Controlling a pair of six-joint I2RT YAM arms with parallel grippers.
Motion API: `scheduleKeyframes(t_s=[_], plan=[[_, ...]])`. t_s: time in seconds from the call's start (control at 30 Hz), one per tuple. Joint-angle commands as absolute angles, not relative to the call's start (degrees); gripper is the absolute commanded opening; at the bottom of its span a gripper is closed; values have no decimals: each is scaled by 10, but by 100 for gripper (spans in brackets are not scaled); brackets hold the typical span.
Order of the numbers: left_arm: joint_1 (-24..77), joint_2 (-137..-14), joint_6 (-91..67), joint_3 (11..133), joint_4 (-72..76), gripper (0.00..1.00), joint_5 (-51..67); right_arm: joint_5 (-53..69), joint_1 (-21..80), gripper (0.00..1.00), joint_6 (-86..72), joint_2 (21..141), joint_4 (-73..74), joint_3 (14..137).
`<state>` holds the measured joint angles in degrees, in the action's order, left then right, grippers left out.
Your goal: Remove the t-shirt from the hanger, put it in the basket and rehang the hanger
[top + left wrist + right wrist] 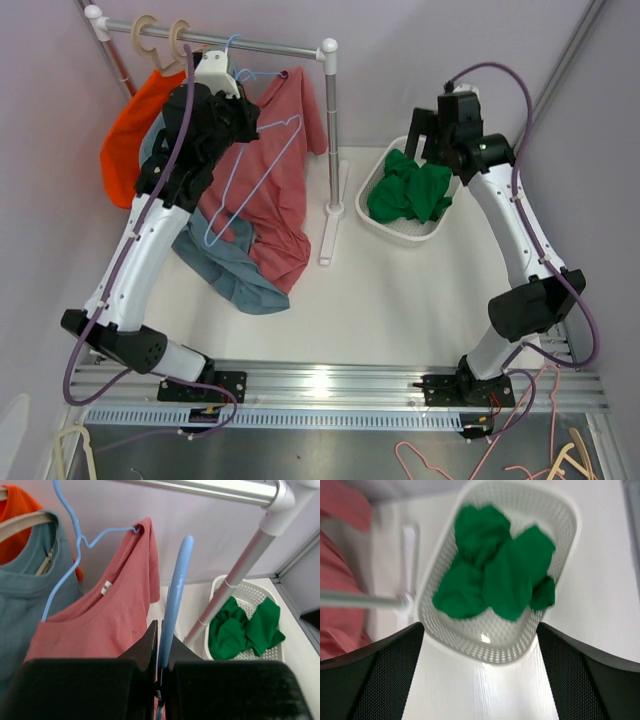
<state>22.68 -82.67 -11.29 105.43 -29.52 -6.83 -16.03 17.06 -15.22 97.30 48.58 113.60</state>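
Note:
A red t-shirt (280,190) hangs from the rail (250,42) with one shoulder caught on a light-blue wire hanger (80,537); it also shows in the left wrist view (100,625). My left gripper (245,120) is up by the rail in front of the shirt. In the left wrist view the left gripper (162,630) is shut on a light-blue hanger wire (175,595) that runs up from between the jaws. My right gripper (479,627) is open and empty, above the white basket (495,652).
An orange shirt (130,130) and a teal shirt (235,275) hang left of the red one on wooden hangers (150,35). The rack's post (333,130) stands mid-table. The basket (405,232) holds green cloth (410,190). Loose hangers (540,455) lie below the right base.

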Motion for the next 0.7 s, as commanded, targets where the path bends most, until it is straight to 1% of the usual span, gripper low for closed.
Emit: scheduleKeyframes(t_s=[0.0, 0.13, 0.2, 0.23, 0.37, 0.47, 0.53, 0.67], plan=[[223, -848, -76, 1091, -217, 0, -83, -123, 173, 100, -158, 892, 435, 1043], [223, -912, -75, 1177, -210, 0, -81, -125, 168, 99, -160, 844, 393, 996], [223, -948, -76, 1200, -210, 0, -70, -124, 166, 100, -156, 842, 399, 998], [223, -961, -77, 1240, -217, 1, -56, -123, 166, 100, -153, 842, 400, 998], [227, -1013, -83, 1293, -226, 1, -35, -117, 166, 100, -152, 838, 392, 985], [230, -1069, -101, 1363, -262, 1, -31, -101, 168, 99, -157, 833, 385, 974], [238, -1098, -104, 1371, -266, 1, -33, -97, 170, 99, -160, 828, 377, 965], [256, -1115, -104, 1357, -244, 1, -31, -84, 177, 99, -161, 815, 362, 947]])
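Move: The clear stretch of clothes rail that the empty blue hanger in the left hand is being taken to lies some 13 cm ahead, 6 cm right and about 7 cm above that hand. The rail's right end is at the same depth and height, some 13 cm right. The pink t-shirt hangs about 11 cm ahead, 2 cm left and 12 cm below. From the right hand, that stretch is roughly 8 cm ahead, 26 cm left and 18 cm higher. The blue hanger, still pinched in the left fingers, is carried about 11 cm forward and 6 cm right to the rail, hook uppermost. It rises some 4 cm on the way, the wrist tipping up slightly, then starts down at the end to bring the hook over the rail. The open, empty right hand backs off about 4 cm, dipping about 5 cm and coming back up. ##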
